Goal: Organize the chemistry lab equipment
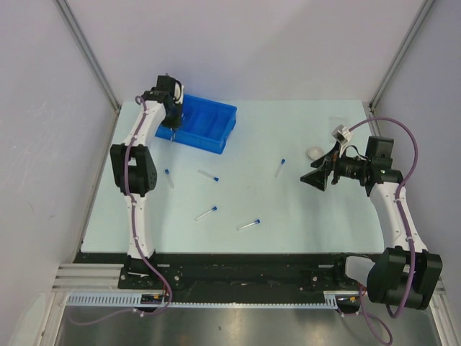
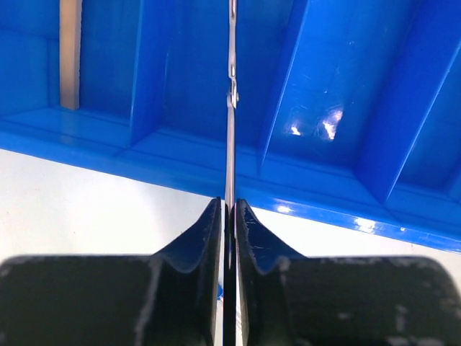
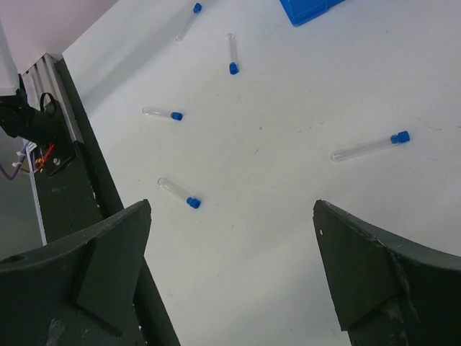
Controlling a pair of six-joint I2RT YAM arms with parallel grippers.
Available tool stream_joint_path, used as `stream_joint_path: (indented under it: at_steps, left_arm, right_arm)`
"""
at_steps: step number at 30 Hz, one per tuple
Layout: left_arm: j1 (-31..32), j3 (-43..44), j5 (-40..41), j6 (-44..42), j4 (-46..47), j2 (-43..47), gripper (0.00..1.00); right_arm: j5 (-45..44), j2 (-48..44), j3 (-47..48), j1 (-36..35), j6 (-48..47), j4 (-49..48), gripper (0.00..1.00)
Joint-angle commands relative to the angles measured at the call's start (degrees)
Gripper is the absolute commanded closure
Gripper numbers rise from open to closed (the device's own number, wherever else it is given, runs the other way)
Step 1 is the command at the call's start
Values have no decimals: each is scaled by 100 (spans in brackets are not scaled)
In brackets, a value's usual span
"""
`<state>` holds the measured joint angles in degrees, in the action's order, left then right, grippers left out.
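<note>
My left gripper (image 1: 173, 128) hangs at the near left wall of the blue bin (image 1: 205, 124). In the left wrist view its jaws (image 2: 227, 203) stand almost together on thin metal tongs (image 2: 231, 108), seen edge-on and reaching up over the bin's compartments. A flat wooden stick (image 2: 70, 54) lies in the bin's left compartment. Several clear blue-capped tubes lie loose on the table, among them one (image 1: 209, 175), another (image 1: 206, 213) and a third (image 1: 249, 225). My right gripper (image 1: 317, 176) hovers wide open with nothing in it, above the table near a tube (image 3: 180, 193). A small white dish (image 1: 315, 153) sits just behind it.
The blue bin (image 2: 360, 86) is split by ridges into long compartments. A corner of the bin (image 3: 306, 9) shows at the top of the right wrist view. The table's dark front rail (image 3: 65, 180) runs down the left of that view. Grey walls close in the table on three sides.
</note>
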<state>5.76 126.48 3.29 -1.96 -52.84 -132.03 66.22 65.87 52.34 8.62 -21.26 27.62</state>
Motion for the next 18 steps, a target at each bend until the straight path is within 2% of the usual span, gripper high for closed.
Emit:
stream_joint_path:
  at_steps: [1,7,12,16,18]
  left_arm:
    - [-84,378,-22,-139,151,221,78]
    - [-119,413,-48,46,195,634,64]
    - [-119,142,128,81,440,1424,53]
    - [-119,-982,295,99,1204,2530,40]
    - [-119,-2026,365,160,1836,3408,33]
  right_arm:
    - [120,-21,-22,52,-72,-2,0]
    - [128,-21,-22,131,-124,24,0]
    - [146,-109,-22,271,-334,129,0]
    - [93,-249,-22,455,-660,279,0]
    - [67,-311,-22,526,-835,349,0]
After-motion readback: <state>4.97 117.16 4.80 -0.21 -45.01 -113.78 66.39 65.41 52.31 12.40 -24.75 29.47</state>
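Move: The left hand still has the tongs' handle end between its fingers just by the blue bin's near rim. The middle of the bin's second compartment from the left lies about 10 cm ahead of it, 1 cm right and 6 cm below. The wooden strip is some 11 cm ahead and 7 cm left, at about that depth; the nearest test tube lies roughly 17 cm back, straight behind and 8 cm below. From the right hand the compartment is about 36 cm ahead, 47 cm left and 17 cm below. Easing up barely a couple of centimetres at first, the left hand spreads its already parting fingers from a narrow gap to over half open and lets go of the tongs' handles. It then rises fast, about 12 cm in all, away from the near rim, drawing back slightly late on as the fingers tilt up some 15 degrees. The open, empty right hand drifts about 2 cm right. ##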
